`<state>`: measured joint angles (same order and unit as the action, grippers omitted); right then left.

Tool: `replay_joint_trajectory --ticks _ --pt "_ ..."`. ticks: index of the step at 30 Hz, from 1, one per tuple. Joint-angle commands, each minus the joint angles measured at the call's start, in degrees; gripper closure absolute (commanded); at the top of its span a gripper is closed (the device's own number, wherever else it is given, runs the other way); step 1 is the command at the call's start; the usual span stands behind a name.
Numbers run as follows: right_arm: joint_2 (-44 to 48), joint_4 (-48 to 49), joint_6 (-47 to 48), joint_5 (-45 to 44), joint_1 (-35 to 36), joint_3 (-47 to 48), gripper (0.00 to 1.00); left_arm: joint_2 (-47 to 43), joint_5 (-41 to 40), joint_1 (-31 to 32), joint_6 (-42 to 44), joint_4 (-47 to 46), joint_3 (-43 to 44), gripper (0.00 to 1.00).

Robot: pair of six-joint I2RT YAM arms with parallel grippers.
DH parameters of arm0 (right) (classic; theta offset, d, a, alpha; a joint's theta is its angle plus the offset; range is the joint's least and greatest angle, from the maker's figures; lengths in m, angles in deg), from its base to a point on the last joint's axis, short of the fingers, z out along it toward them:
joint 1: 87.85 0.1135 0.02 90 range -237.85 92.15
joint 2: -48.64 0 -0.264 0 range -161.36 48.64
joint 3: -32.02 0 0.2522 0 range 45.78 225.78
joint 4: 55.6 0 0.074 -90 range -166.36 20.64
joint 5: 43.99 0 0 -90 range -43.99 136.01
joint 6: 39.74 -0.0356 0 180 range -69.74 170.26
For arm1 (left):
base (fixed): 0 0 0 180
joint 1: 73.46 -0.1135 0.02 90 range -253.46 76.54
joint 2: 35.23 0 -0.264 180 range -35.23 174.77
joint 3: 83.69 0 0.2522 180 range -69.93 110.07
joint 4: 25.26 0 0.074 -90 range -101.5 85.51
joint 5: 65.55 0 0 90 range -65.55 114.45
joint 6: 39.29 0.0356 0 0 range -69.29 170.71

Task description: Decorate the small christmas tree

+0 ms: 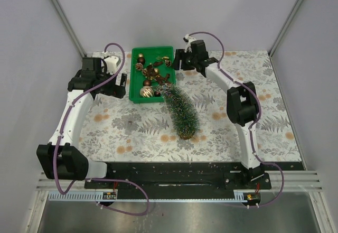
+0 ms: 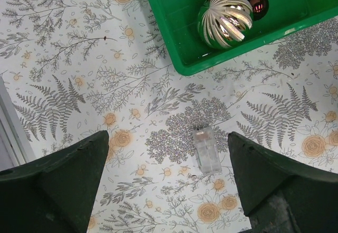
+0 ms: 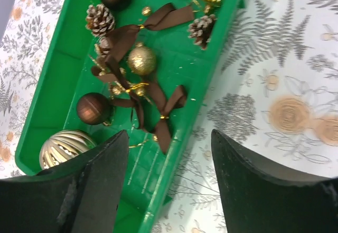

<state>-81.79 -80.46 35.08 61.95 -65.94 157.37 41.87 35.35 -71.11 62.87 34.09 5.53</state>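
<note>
The small christmas tree (image 1: pixel 180 109) stands upright on the patterned cloth, near the green tray (image 1: pixel 153 48). In the tray (image 3: pixel 66 64) are brown ribbon bows (image 3: pixel 168 111), a gold glitter ball (image 3: pixel 141 59), a brown ball (image 3: pixel 93 108), pinecones (image 3: pixel 100 19) and a ribbed gold ball (image 2: pixel 226 19). My right gripper (image 3: pixel 169 138) hangs open over the tray's right rim, holding nothing. Left of the tray's near corner (image 2: pixel 182 58), my left gripper (image 2: pixel 168 138) stands wide open above the cloth.
A small clear plastic box (image 2: pixel 207 150) lies on the cloth between the left fingers, nearer the right one. Grey walls and metal posts close in the back and sides. The arms' black base rail (image 1: pixel 174 172) runs along the near edge.
</note>
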Motion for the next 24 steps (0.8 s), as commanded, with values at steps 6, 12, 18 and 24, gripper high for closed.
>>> replay_joint_trajectory --ticks 6,12,18,24 --pt "-6.94 -7.80 1.82 -5.83 2.35 6.97 0.36 -1.86 0.62 -0.33 0.67 -0.23 -0.49 0.01" --pt "-8.87 -9.91 3.31 -7.51 2.43 7.76 0.37 -3.27 1.23 -0.33 0.67 -0.41 -1.54 0.01" --pt "-7.65 -8.86 3.49 -10.75 2.35 5.49 0.60 -4.06 0.88 -0.33 0.32 -0.50 -1.72 0.01" --pt "-1.68 -4.82 2.70 -20.42 0.77 -2.59 0.82 -4.85 0.88 -0.33 0.40 -0.50 -1.98 0.01"
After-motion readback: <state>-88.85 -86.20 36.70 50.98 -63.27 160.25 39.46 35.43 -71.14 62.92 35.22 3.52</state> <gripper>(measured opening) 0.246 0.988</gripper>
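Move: The right hand hovers open over the green tray's right side: the rim stretch it goes for lies about 3 cm to its left, level fore and aft, and some 8 cm below. Inside the tray and a little lower, a brown bow lies roughly 6 cm left and 2 cm back, the gold ball 12 cm left and 3 cm ahead, a pine cone 7 cm left and 8 cm ahead. From the left hand that rim is about 21 cm ahead, 24 cm right and 16 cm down. The right hand brings its fingertips down astride the green tray's right rim and pinches it, one finger inside and one outside. It first drifts a couple of centimetres left, then sinks about 7.5 cm, easing back right by some 3 cm in all, while the wrist tilts over a little, some 10 degrees; once down, the fingers close from about three quarters open to a quarter. ##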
